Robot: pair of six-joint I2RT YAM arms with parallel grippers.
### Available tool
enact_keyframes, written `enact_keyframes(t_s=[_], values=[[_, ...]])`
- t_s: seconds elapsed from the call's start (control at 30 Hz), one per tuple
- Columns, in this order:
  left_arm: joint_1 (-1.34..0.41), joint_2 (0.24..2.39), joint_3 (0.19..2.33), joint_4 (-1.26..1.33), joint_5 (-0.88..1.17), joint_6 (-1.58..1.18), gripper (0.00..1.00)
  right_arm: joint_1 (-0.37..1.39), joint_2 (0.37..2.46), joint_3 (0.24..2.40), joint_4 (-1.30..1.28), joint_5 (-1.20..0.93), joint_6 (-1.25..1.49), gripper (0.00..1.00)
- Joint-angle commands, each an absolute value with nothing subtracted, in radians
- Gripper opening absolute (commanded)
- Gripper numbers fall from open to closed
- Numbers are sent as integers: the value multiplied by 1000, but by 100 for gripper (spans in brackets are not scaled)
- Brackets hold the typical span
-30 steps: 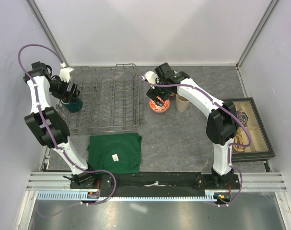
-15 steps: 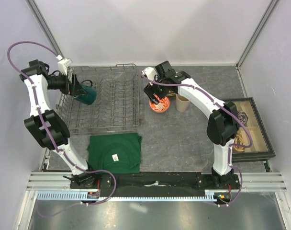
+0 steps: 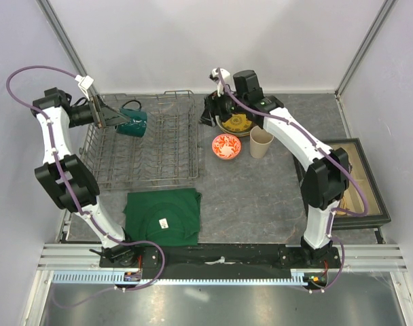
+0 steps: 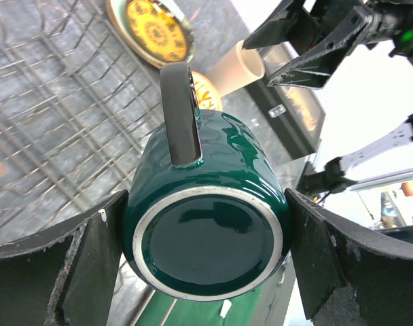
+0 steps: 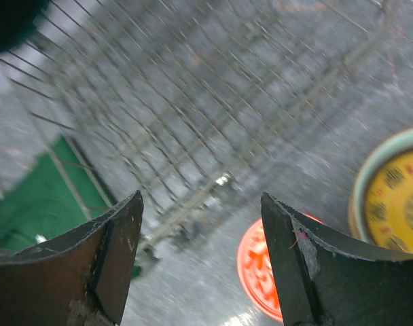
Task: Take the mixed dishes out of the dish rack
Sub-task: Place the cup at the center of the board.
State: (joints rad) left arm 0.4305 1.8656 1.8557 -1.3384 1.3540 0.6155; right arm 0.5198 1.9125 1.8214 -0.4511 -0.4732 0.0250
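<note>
My left gripper (image 3: 123, 122) is shut on the dark green mug (image 3: 137, 123), which lies on its side in the air over the dish rack (image 3: 152, 153). In the left wrist view the mug's base (image 4: 206, 234) fills the space between both fingers (image 4: 91, 265), with the handle upward. My right gripper (image 3: 210, 112) hangs open and empty (image 5: 200, 200) between the rack and the yellow-and-dark patterned plate (image 3: 237, 123). The small red-and-white bowl (image 3: 226, 145) and the tall beige cup (image 3: 261, 142) stand on the table to the right of the rack.
A dark green folded cloth (image 3: 162, 216) lies in front of the rack. A black compartment box (image 3: 359, 187) sits at the table's right edge. White walls close in the back and both sides.
My left gripper has raised the mug off the rack's left side, tipped it sideways and carried it right. My right gripper has drawn back and up from the red-and-white bowl.
</note>
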Motion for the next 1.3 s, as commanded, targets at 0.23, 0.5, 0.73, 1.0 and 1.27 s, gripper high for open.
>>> enact_keyframes(t_s=[0.23,0.5,0.73,1.0,1.27], values=[[425,1947,1855,-1537,1792,707,2,503,1956,1767,-8,-807,448,75],[373,1950,1887,-1537,1778,655,2,502,2005,1769,75,-833,489,75],[359,1954,1959,-1534,1704,592,2,505,2009,1793,8,-825,443,74],[356,1919,2020,-1314,1599,243,2,503,2013,1819,-60,-816,403,75],[345,1684,1635,-178,1489,-650,2,505,2008,1819,-83,-821,387,74]])
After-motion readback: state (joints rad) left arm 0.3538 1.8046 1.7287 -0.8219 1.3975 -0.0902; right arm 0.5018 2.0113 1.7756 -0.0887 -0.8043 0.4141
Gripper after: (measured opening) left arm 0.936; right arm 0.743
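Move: My left hand already holds the green cup sideways, mouth to the right; my open right gripper is about 24 cm to its right and 1 cm farther out, roughly level. From my right hand the cup lies some 21 cm left, 2 cm back and slightly higher. Well below that hand, the red bowl sits about 7 cm right and 8 back, the stacked plates 12 right and 1 ahead, the beige cup 19 right and 7 back. I bring my right hand about 5 cm left towards the cup's mouth, rising 4 cm and then sinking most of that again, its open fingers swinging up out of their downward slant, while my left hand keeps its grip and eases the cup down, right and a little outward, then lifts it some 6 cm from that low point with a slight roll of the wrist. ##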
